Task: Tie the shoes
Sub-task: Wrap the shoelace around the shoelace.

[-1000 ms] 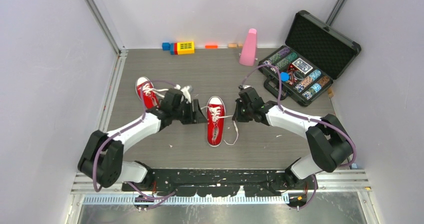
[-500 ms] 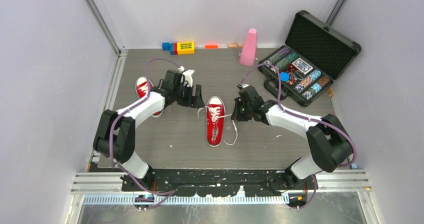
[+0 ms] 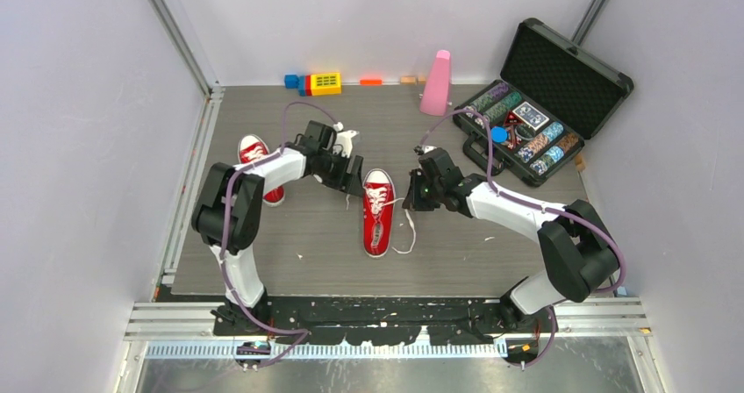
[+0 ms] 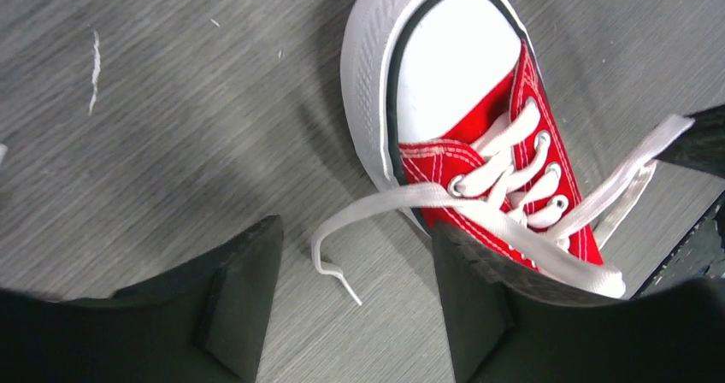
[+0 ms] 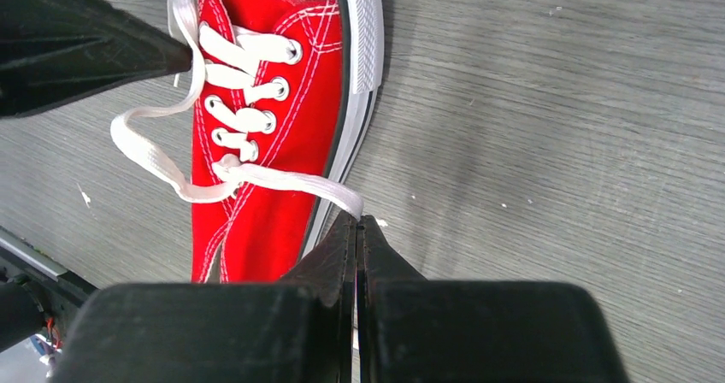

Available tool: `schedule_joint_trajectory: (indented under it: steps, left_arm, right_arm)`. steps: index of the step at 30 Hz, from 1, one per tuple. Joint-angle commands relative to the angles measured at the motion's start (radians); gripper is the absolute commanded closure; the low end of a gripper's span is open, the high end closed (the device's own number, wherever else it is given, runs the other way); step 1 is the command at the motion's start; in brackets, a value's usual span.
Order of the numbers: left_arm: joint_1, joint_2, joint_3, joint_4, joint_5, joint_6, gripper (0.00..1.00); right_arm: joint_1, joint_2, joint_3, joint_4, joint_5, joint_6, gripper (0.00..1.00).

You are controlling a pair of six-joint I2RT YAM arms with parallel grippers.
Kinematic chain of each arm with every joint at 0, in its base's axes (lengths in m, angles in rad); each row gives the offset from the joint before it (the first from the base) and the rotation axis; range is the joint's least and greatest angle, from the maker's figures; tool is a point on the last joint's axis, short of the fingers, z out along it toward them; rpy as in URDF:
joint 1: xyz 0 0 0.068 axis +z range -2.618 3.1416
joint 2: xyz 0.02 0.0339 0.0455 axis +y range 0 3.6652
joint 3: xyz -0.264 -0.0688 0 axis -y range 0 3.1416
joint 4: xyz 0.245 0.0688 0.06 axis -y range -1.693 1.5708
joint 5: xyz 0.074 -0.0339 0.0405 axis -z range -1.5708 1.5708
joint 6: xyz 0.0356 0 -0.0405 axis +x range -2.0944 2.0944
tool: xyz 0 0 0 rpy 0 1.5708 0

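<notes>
One of the shoes, red with a white toe cap, lies mid-table, toe pointing away. The other shoe lies at the left, partly under my left arm. My left gripper is open just left of the middle shoe's toe. A loose white lace end lies on the table between its fingers, touching neither. My right gripper is shut on the other lace, which runs taut from the shoe's right side to its tips.
An open black case of poker chips sits at the back right. A pink cone-shaped object and coloured blocks stand along the back wall. Side walls close in left and right.
My left arm's elbow has swung toward the back and its gripper has opened wider, staying by the middle shoe's toe. The right arm and its lace have not moved.
</notes>
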Motion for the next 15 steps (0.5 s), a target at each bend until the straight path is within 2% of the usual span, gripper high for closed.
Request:
schedule_joint_trajectory:
  steps: [1,6,7,10,11,15]
  left_arm:
    - [-0.001,0.058,0.095,-0.052,0.023,0.037,0.38]
    - [-0.001,0.115,0.137,-0.097,0.013,0.015,0.59]
    - [-0.001,0.114,0.137,-0.095,0.025,0.008,0.66]
    - [-0.001,0.083,0.113,-0.079,0.029,-0.013,0.94]
    - [-0.001,0.064,0.100,-0.076,0.011,-0.024,1.00]
    - [0.002,-0.058,0.016,-0.044,-0.070,-0.083,1.00]
  right_arm:
    - [-0.006,0.010,0.022,0.041,-0.029,-0.007,0.99]
    - [-0.007,0.020,0.021,0.050,-0.034,-0.001,0.99]
    - [-0.007,0.021,0.022,0.050,-0.034,0.000,0.99]
    - [-0.007,0.027,0.025,0.041,-0.018,0.010,0.99]
    - [-0.009,0.027,0.024,0.037,-0.009,0.015,0.98]
    - [-0.011,0.027,0.040,-0.010,0.042,0.022,0.93]
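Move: The loose lace end hangs almost between the left hand's open fingers, about 1 cm ahead and 2 cm below. The red shoe's middle lies some 5 cm to this hand's right, 4 cm back and 3 cm below; the lace held by the right hand is pinched about 12 cm to the right and 3 cm back. From the right hand, the loose lace end lies roughly 12 cm left, 3 cm ahead and 3 cm lower. Left hand dips about 1.5 cm, jogging forward then back, and pinches the loose lace; right keeps its lace. ##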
